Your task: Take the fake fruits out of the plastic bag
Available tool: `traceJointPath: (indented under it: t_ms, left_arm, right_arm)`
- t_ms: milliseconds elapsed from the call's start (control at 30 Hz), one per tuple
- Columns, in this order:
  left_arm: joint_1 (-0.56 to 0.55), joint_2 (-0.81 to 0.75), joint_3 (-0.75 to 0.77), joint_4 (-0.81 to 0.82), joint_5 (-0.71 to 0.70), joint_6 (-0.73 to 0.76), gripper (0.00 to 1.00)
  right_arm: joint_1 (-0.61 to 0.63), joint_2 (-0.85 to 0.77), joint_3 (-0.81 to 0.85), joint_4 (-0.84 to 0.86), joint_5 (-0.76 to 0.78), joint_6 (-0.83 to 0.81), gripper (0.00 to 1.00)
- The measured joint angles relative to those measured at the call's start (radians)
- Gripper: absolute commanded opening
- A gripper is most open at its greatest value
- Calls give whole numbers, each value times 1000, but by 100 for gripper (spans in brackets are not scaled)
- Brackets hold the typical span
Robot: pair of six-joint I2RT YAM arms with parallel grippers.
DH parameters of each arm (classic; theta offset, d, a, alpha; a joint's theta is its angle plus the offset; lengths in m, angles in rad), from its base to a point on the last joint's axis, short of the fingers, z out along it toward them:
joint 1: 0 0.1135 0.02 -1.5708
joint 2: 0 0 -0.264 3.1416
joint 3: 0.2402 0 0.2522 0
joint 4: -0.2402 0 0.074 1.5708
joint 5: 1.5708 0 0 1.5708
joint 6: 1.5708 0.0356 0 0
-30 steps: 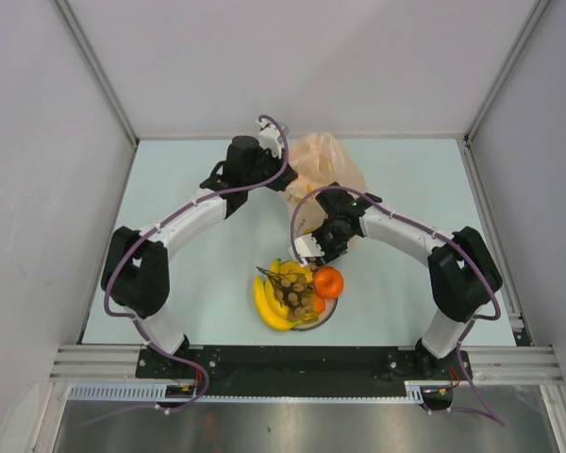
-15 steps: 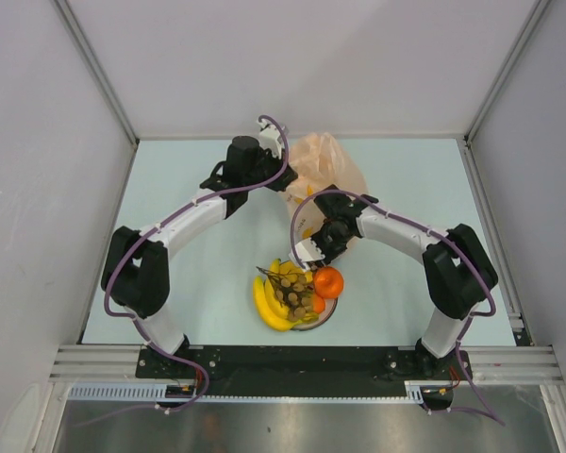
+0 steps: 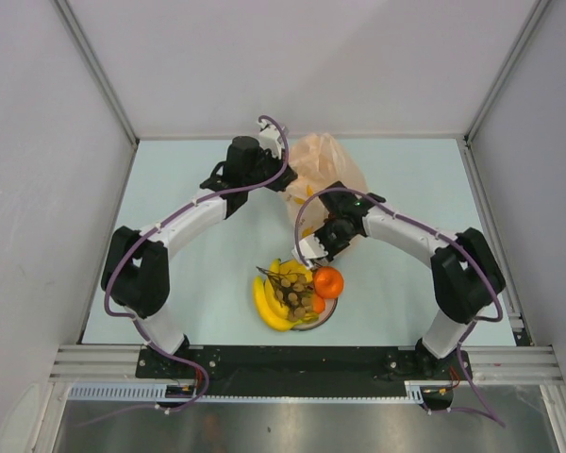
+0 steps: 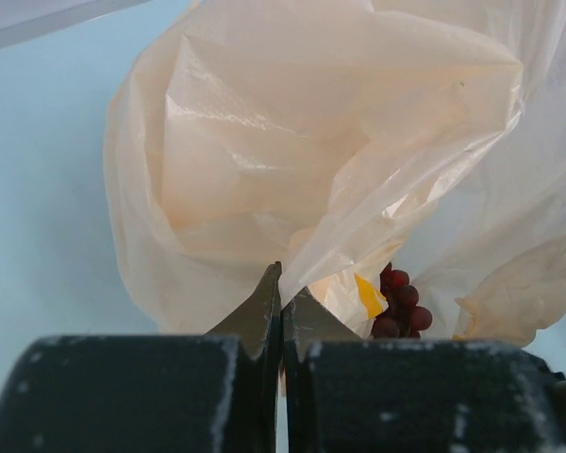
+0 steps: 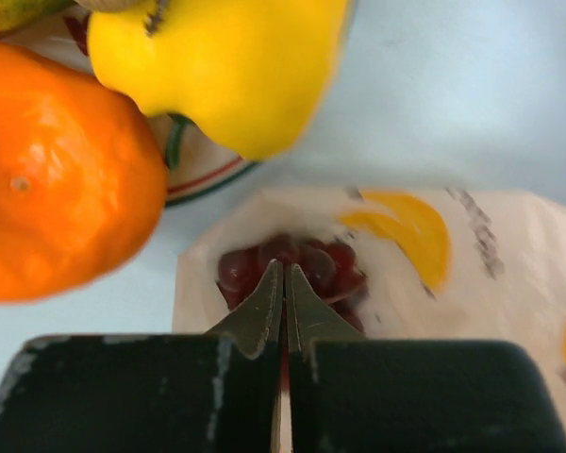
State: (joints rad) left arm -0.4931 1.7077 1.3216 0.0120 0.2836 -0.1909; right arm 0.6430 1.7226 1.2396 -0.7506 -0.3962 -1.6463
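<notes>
The pale-orange plastic bag (image 3: 325,165) lies at the back of the table, its mouth toward the plate. My left gripper (image 3: 283,181) is shut on a fold of the bag's film (image 4: 292,189) at its left edge. A dark purple grape bunch (image 4: 401,302) shows inside. My right gripper (image 3: 311,247) sits at the bag's mouth (image 5: 491,283), its jaws shut with the tips on the grape bunch (image 5: 236,269). On the plate (image 3: 323,318) lie bananas (image 3: 267,307), brownish grapes (image 3: 297,293), an orange (image 3: 328,281) and a yellow pepper-like piece (image 5: 226,66).
Grey walls enclose the pale table (image 3: 189,274) on three sides. Both arm bases sit on the black rail (image 3: 292,360) at the near edge. The plate's rim (image 5: 208,175) and the orange (image 5: 57,170) lie just ahead of my right gripper.
My right gripper's jaws have closed at the bag's mouth, and that arm shifted slightly. The left arm and the bag have stayed put.
</notes>
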Motion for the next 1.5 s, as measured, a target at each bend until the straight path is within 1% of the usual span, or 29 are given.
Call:
traceJointPath:
  t_ms: [200,400,600,767,833,900,1033,1133,1300,1400,1500]
  left_arm:
    - [0,0,0,2,9,-15,0]
    - [0,0,-1,11,20,-56,0]
    - [0,1,-1,17,27,-75,0]
    - [-5,3,-1,18,27,-71,0]
    - [-10,3,-1,19,27,-71,0]
    - [-18,4,-1,20,27,-71,0]
    - [-32,4,-1,23,26,-71,0]
    - [-35,4,-1,23,24,-71,0]
    - [-35,2,24,-4,-18,-62,0]
    - [-30,0,90,-39,-53,-44,0]
    - [-21,-10,180,-57,-97,-21,0]
  right_arm:
    - [-19,-175,-4,48,-8,99,0]
    - [3,-338,-4,158,-23,291,0]
    - [80,-451,-4,244,-11,465,0]
    - [188,-520,-4,297,54,576,0]
    - [201,-512,-4,322,95,601,0]
    - [183,-482,-4,373,153,637,0]
    - [74,-373,-4,518,246,724,0]
    - [8,-321,-6,623,285,748,0]
    - [-38,-260,3,839,319,747,0]
    - [-35,-211,62,904,320,748,0]
    - [-32,-153,192,911,320,780,0]
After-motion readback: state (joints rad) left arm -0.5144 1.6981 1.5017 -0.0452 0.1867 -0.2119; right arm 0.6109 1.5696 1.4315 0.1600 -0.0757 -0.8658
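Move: The grapes, red in the mouth of the plastic bag, are already at the right hand's shut fingertips, about 2 cm to its left, level fore and aft, and 3 cm below. The bag's gathered edge in the left fingers is some 13 cm ahead, 10 cm left and 14 cm above the right hand. The orange sits roughly 9 cm straight back, the yellow fruit 5 cm back and 8 cm left. From the left hand the grapes lie about 12 cm back, 8 cm right, 18 cm below. The grapes, kept pinched by the stem in the right fingers, go up some 23 cm, edging back and left, then swing forward nearly 20 cm to beside the left gripper and climb again, while the right wrist turns the fingers from steeply down to level, pointing forward-left. The left hand keeps its shut grip on the bag, barely moving until it rises about 7 cm at the end. ##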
